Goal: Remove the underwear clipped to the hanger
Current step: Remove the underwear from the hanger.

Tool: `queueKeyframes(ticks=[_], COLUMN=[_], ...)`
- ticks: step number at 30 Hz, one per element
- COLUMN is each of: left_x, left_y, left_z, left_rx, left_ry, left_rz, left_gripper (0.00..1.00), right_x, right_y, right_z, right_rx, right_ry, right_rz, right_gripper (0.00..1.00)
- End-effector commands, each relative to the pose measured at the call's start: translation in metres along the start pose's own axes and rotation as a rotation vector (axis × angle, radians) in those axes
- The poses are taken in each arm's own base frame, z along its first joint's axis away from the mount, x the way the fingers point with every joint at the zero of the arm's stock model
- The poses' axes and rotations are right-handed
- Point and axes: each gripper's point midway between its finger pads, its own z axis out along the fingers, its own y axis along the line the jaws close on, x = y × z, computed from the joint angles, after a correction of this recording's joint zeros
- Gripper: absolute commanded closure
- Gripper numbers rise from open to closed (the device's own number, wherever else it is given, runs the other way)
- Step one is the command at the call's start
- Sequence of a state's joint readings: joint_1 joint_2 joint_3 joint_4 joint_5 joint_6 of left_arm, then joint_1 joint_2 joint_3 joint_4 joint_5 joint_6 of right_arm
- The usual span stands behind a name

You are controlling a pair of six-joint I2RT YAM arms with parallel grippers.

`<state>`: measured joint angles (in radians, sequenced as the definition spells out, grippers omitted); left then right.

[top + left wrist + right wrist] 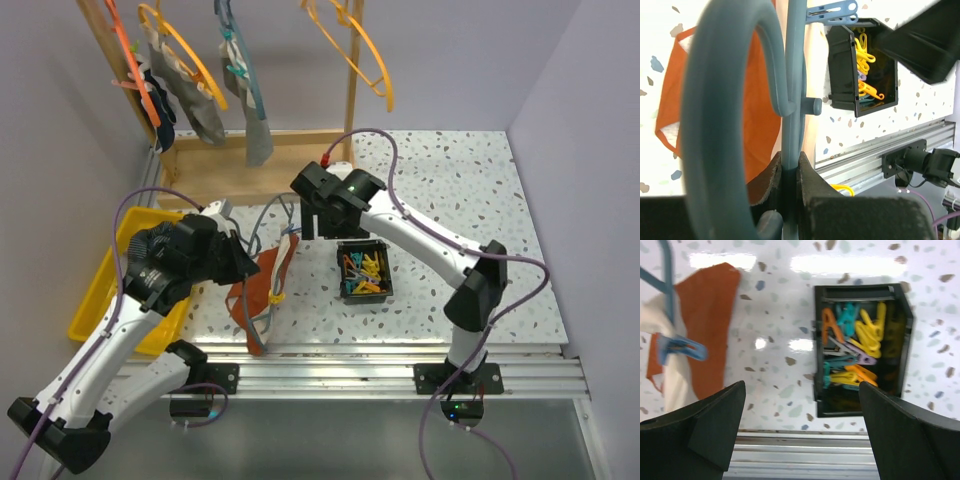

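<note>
A rust-brown underwear point(262, 290) with pale trim hangs from a blue-grey hanger point(790, 75), its lower end near the table's front edge. My left gripper point(789, 175) is shut on the hanger's stem, just below the hook. A blue clip point(680, 349) pins the cloth point(710, 325) to the hanger point(667, 280). My right gripper point(312, 225) hovers open just right of the hanger with nothing between its fingers point(715, 425). More underwear, grey point(200, 110) and dark navy point(165, 120), hangs clipped to hangers on the rack at the back.
A black box point(363, 272) of colourful clips sits right of the rust underwear, under the right arm. A yellow bin point(100, 290) stands at the left edge. The wooden rack point(250, 160) fills the back left, with an empty orange hanger point(360, 50).
</note>
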<state>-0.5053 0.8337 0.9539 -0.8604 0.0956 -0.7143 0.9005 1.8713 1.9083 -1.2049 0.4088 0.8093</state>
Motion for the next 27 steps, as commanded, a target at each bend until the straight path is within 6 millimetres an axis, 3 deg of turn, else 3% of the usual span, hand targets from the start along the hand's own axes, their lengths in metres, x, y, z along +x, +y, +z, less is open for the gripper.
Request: queueKeyframes(ticks=[1,3,4,6,7,8,9,10,11,14,20,27], left_x=[-0.025,-0.026,-0.026,-0.026,-0.026,-0.025,-0.025,-0.023,-0.023,-0.016,-0.016,-0.018], left_y=[-0.011,-0.011,-0.013,-0.014,-0.015,-0.013,-0.014,-0.013,-0.014,-0.014,-0.023,-0.024], left_z=[-0.012,-0.012,-0.012,-0.011,-0.011,-0.009,-0.008,-0.007,-0.006,0.000,0.003,0.000], left_rx=[0.023,0.024,0.029,0.037,0.041,0.039,0.044,0.046,0.054,0.071,0.123,0.119], left_ry=[-0.102,-0.103,-0.101,-0.102,-0.102,-0.098,-0.103,-0.098,-0.101,-0.081,-0.082,-0.083], left_rz=[0.007,0.007,0.008,0.007,0.006,0.001,0.003,0.000,-0.002,-0.014,-0.030,-0.023], left_gripper=[1.00,1.00,1.00,1.00,1.00,1.00,1.00,1.00,1.00,1.00,1.00,1.00], right_x=[-0.008,-0.001,-0.006,0.015,0.000,0.013,0.018,0.022,0.040,0.051,0.066,0.099], right_y=[-0.045,-0.053,-0.048,-0.021,0.004,0.029,0.049,0.058,0.069,0.081,0.081,0.089], right_z=[-0.030,-0.031,-0.039,-0.042,-0.061,-0.079,-0.083,-0.097,-0.110,-0.137,-0.147,-0.121], right_rx=[0.077,0.086,0.023,-0.165,-0.347,-0.527,-0.653,-0.740,-0.847,-0.991,-1.020,-0.849], right_ry=[-0.075,-0.059,-0.080,0.005,-0.055,0.021,0.038,0.070,0.166,0.247,0.322,0.452], right_rz=[0.040,0.044,0.063,0.055,0.086,0.082,0.087,0.107,0.087,0.106,0.138,0.091], right_gripper=[0.02,0.02,0.02,0.02,0.02,0.02,0.02,0.02,0.02,0.02,0.02,0.02])
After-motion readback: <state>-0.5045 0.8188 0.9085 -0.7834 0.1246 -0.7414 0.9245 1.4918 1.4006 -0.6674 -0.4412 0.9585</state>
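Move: The yellow clip on the near end of the underwear lies about 15 cm back and 13 cm to the left of the right hand, roughly 4 cm lower. The blue clip on the far end is about 10 cm to that hand's left and level with it fore and aft, also some 4 cm lower; the black clip box stands about 4 cm back, 9 cm right and 12 cm below. From the left hand, the yellow clip lies some 7 cm back, 6 cm right and 5 cm lower. Draw the open right gripper back from beside the blue clip, first easing about 4 cm to the right, then sweeping back and left towards the yellow clip while rising some 5 cm, about 14 cm back in all. Roll the wrist about 45 degrees, left side up, so the fingers point left and down; keep them wide open. With the left gripper, keep hold of the grey-blue hanger. ##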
